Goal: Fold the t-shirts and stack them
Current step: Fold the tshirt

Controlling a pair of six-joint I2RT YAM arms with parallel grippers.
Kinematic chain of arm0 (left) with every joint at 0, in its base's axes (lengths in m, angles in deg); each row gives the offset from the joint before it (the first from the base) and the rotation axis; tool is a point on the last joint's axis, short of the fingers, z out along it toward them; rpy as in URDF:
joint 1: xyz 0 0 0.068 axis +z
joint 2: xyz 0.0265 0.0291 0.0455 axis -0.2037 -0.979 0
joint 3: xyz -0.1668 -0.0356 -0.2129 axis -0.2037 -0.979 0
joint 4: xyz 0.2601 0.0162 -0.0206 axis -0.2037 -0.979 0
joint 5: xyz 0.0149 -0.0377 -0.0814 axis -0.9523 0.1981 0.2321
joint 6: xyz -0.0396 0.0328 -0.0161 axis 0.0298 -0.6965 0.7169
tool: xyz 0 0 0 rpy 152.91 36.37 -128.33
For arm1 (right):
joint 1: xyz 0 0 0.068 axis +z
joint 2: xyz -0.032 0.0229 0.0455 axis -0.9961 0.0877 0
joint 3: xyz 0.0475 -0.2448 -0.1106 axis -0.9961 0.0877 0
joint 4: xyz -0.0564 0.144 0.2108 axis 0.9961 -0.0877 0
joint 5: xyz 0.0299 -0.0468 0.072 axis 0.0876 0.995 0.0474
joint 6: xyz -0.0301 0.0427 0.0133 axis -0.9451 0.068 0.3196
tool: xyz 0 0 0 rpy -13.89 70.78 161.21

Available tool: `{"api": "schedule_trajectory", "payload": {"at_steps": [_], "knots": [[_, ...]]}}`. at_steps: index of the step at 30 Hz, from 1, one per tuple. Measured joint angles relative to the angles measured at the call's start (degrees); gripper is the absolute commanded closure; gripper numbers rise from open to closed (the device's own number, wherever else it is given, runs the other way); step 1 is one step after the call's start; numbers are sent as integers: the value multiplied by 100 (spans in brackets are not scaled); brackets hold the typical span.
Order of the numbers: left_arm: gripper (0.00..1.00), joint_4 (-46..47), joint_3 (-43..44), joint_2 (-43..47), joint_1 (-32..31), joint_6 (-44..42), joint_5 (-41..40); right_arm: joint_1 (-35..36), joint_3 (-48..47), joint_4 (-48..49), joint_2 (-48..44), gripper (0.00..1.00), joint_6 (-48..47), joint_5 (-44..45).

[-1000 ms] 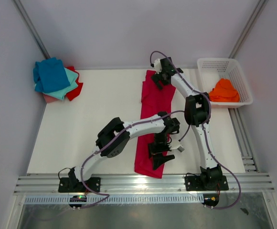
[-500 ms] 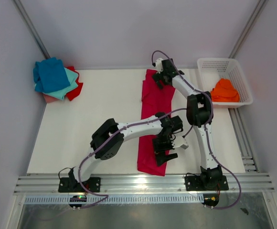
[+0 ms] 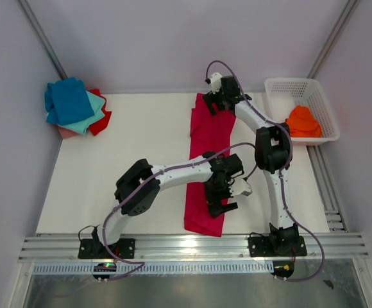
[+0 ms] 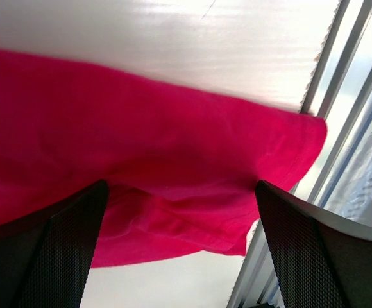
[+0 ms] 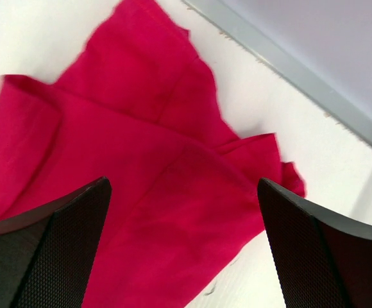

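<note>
A crimson t-shirt (image 3: 206,144) lies folded into a long narrow strip down the middle of the table, from the back edge to the front edge. My left gripper (image 3: 220,202) hangs open over its near end (image 4: 173,160), nothing between the fingers (image 4: 51,250). My right gripper (image 3: 214,102) is open above the far end (image 5: 141,179), where the sleeves bunch, and holds nothing. A stack of folded t-shirts (image 3: 76,106), blue on top of teal, red and pink, sits at the back left. An orange t-shirt (image 3: 301,122) lies in the basket.
A white lattice basket (image 3: 300,90) stands at the back right, beside the right arm. Metal rails (image 3: 192,247) run along the table's front edge, seen in the left wrist view just past the shirt's hem (image 4: 340,128). A back rail (image 5: 288,70) borders the far edge.
My left gripper has drawn back from the shirt's near end toward the middle of the strip. My right gripper shifted slightly back over the far end. The near end lies flatter.
</note>
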State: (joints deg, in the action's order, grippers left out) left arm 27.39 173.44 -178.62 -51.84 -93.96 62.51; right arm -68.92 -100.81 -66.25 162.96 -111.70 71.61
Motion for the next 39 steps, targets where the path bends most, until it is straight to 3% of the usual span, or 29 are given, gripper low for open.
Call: {"api": "schedule_trajectory", "payload": {"at_steps": [6,14,18,26,33,39], "knots": [[1,455,-647,800,293,144,-745,52,538,-140,-1137,1,262,-627],[1,1585,-1294,2144,892,280,-2885,551,2288,-330,-4638,1,-55,-1329],[1,1965,-1674,2916,957,278,-3281,481,3517,-817,-6046,1,-289,-1775],[1,1427,-2393,4275,1980,15,-1082,457,7149,-1532,-7608,1,-664,-1502],[1,798,-2682,4301,2033,-483,529,457,7447,-1421,-7694,1,-662,-1156],[1,153,-2579,3346,2553,-708,2411,457,7442,-1220,-7340,1,-647,-1003]]}}
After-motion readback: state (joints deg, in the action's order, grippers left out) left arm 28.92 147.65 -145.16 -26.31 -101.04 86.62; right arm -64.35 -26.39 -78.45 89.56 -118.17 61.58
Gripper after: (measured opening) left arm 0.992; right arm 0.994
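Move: The tshirt lies in a long strip under both hands. Its middle is about 18 cm ahead of the left hand, 3 cm left and 3 cm below; its near end is some 9 cm behind that hand and 4 cm left. From the right hand, the tshirt's middle is roughly 31 cm back, 6 cm left and 7 cm below. The white basket stands about 34 cm to the right hand's right and 4 cm back. Back towards the robot in a high arc goes the right hand, about 35 cm, rising steeply then dropping to low over the table just right of the strip's middle, turning slightly counter-clockwise. The left hand sweeps forward and up, then left and back, ending some 12 cm higher and 12 cm left, beside the strip's left edge, its left side rolled down. Both stay wide open and empty. ##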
